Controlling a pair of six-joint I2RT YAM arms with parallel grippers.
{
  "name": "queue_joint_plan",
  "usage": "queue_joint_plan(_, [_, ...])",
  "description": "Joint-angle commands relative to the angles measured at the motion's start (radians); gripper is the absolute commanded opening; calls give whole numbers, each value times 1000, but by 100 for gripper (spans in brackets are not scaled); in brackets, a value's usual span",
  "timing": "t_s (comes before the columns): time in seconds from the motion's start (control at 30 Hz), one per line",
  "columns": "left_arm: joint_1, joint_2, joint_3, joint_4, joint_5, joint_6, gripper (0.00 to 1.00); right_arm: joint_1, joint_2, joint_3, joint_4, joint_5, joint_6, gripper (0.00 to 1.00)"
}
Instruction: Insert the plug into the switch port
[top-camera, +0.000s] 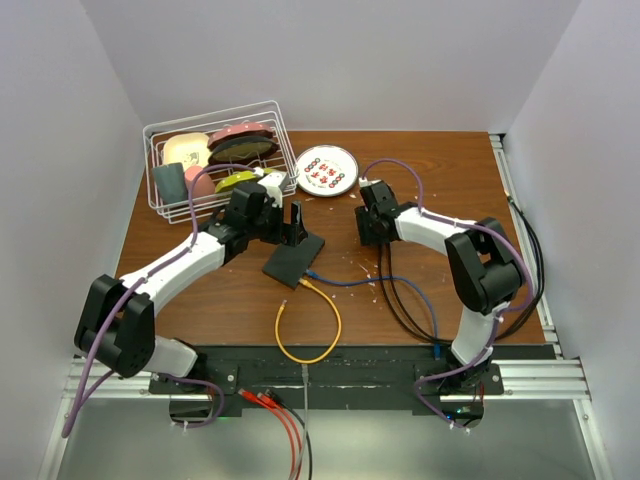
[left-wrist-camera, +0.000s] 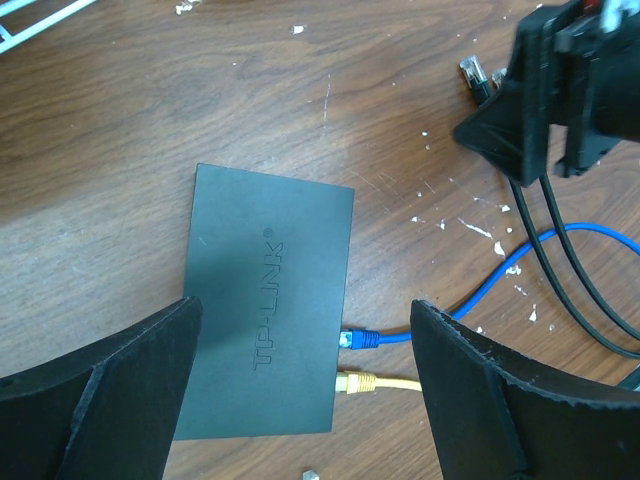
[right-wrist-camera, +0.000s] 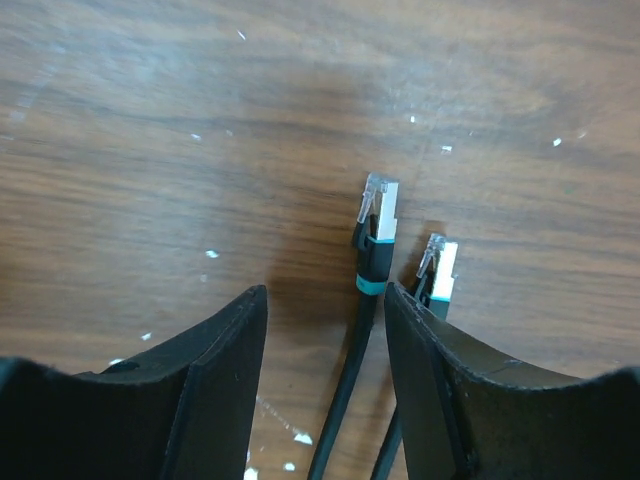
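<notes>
The flat black switch box (left-wrist-camera: 262, 300) lies on the wooden table, also seen in the top view as the switch box (top-camera: 293, 260). Its port edge (left-wrist-camera: 344, 290) faces right; the sockets themselves are hidden from above. A blue plug (left-wrist-camera: 359, 338) and a yellow plug (left-wrist-camera: 358, 381) sit in that edge. My left gripper (left-wrist-camera: 305, 305) hangs wide open above the box. My right gripper (right-wrist-camera: 325, 295) is open and low over the table, straddling the black cable of a clear-tipped plug (right-wrist-camera: 378, 215), which lies close to the right finger (right-wrist-camera: 430, 370). A second black plug (right-wrist-camera: 440, 262) lies outside that finger.
A white wire basket (top-camera: 160, 135) holding dishes stands at the back left, with a round white plate (top-camera: 326, 170) beside it. The yellow cable (top-camera: 310, 340) loops toward the near edge. The blue cable (top-camera: 370, 283) and black cables (top-camera: 400, 300) run right. White specks dot the wood.
</notes>
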Motion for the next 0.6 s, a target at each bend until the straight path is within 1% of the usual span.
queue_joint_plan(0.0, [3, -2, 24, 18, -19, 29, 90, 3, 29, 3, 26, 62, 33, 53])
queue_joint_plan(0.07, [3, -7, 23, 15, -27, 31, 90, 3, 33, -6, 32, 70, 36, 52])
queue_joint_plan(0.13, [3, -10, 23, 12, -30, 32, 90, 2, 42, -11, 43, 60, 36, 47])
queue_joint_plan(0.17, [4, -11, 21, 12, -31, 32, 90, 3, 44, -14, 45, 53, 30, 34])
queue_joint_plan(0.23, [6, -18, 18, 15, -34, 32, 90, 3, 56, -14, 46, 34, 16, 21])
queue_joint_plan(0.27, [9, -21, 17, 18, -34, 32, 90, 2, 58, -12, 49, 5, -8, 5])
queue_joint_plan(0.3, [9, -24, 11, 21, -33, 32, 90, 2, 61, -14, 54, -14, -21, 0])
queue_joint_plan(0.4, [15, -39, 0, 34, -27, 32, 90, 3, 32, -34, 89, -95, -67, 0])
queue_joint_plan(0.43, [19, -44, -3, 38, -18, 32, 90, 3, -12, -69, 109, -120, -80, 0])
queue_joint_plan(0.47, [23, -47, -5, 40, -13, 34, 90, 3, -48, -90, 156, -188, -90, 0])
queue_joint_plan(0.5, [24, -50, -12, 43, -2, 34, 89, 3, -78, -109, 176, -215, -97, 0])
queue_joint_plan(0.53, [27, -57, -17, 64, 25, 39, 89, 3, -141, -142, 195, -268, -123, 0])
queue_joint_plan(0.57, [27, -62, -25, 80, 39, 39, 89, 3, -167, -153, 218, -317, -137, 0])
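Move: The left of the two black plugs lies almost between the right fingers, about 2 cm ahead, 1 cm right and 1 cm below. The other black plug is some 3 cm right of it and 1 cm nearer. The switch's middle sits about 18 cm left of the right hand and 6 cm back. From the left hand, the left black plug is some 6 cm ahead, 18 cm right and 11 cm down. The right hand inches forward, pinches the left black plug just behind its head, then draws 1–1.5 cm left and back. ##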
